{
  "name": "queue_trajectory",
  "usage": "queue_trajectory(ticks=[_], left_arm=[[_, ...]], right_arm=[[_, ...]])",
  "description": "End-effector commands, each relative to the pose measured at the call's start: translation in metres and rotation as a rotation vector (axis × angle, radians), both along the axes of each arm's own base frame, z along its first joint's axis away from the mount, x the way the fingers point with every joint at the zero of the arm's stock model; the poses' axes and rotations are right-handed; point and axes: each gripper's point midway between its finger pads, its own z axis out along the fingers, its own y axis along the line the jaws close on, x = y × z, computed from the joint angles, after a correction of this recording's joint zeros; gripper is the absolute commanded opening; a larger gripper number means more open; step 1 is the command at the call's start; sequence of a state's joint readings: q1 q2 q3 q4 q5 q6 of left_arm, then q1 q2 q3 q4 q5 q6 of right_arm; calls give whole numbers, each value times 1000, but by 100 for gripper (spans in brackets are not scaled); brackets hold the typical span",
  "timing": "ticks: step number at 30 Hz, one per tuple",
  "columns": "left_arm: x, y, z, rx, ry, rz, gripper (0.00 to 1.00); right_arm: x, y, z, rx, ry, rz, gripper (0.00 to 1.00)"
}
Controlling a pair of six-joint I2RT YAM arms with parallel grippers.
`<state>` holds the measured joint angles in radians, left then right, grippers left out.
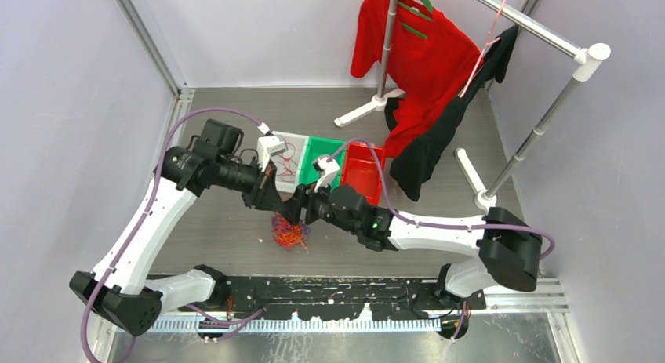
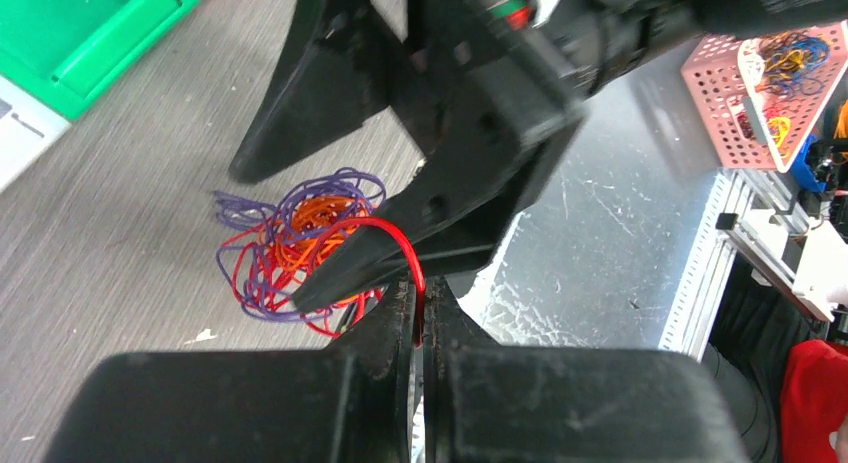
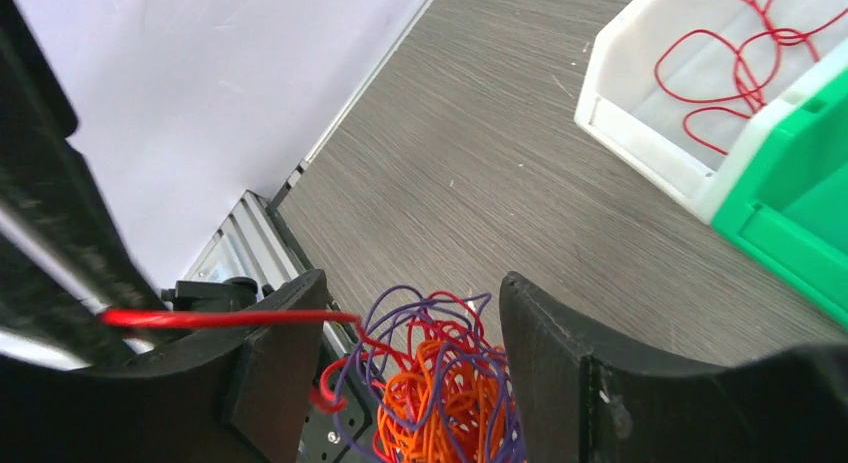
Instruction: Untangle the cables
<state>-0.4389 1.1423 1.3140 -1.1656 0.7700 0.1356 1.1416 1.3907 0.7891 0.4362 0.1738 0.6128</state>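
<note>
The cables are a fist-sized tangle of red, orange and purple loops [image 1: 288, 233] hanging above the grey table in front of the bins. In the left wrist view my left gripper [image 2: 420, 289] is shut on one red cable [image 2: 398, 240] that arcs out of the tangle [image 2: 298, 245]. My right gripper [image 3: 410, 289] is open and straddles the tangle [image 3: 450, 383], one finger on each side. The red cable [image 3: 230, 318] runs taut to the left across its left finger. In the top view both grippers meet just above the tangle, left [image 1: 287, 211] and right [image 1: 306, 212].
A white bin [image 1: 296, 137] holding loose red cables, a green bin [image 1: 321, 155] and a red bin [image 1: 365, 175] stand in a row behind the grippers. A clothes rack [image 1: 541, 112] with red and black garments stands at the back right. A pink basket [image 2: 715, 93] is off the table.
</note>
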Motion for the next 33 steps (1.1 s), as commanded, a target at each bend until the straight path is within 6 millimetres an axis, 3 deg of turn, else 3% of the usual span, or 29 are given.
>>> queue_trajectory(ticks=[1,10,22,28,33], left_arm=[[-9,-12,37,-111,-47,-82,0],[-4,-27,82,-209,-96,-98,0],[-5,-26,152,-293,-277,-98,0],[-7,-20,201,-339,-443,-71,0],[-6,-12,253,-408,-642,-21,0]], right_arm=[[3,23,33,146,1,25,69],[11,24,-16,119,60,-31,69],[27,-26,-91,-58,49,-223,66],[23,-40,-117,-108,73,-242,65],[20,-48,-135,-146,88,-249,65]])
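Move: The cable tangle lies about 13 cm below the open right hand, 1 cm ahead and 2 cm to its left. From the left hand, which already pinches a red cable, it is some 18 cm down, 6 cm ahead and 3 cm left. Counted from the right hand, the white bin is roughly 21 cm ahead and 4 cm left, the green bin 20 cm ahead and 6 cm right, both about 14 cm down. Left hand lifts its pinched red cable about 19 cm; open right fingers sink 10 cm around the tangle. ##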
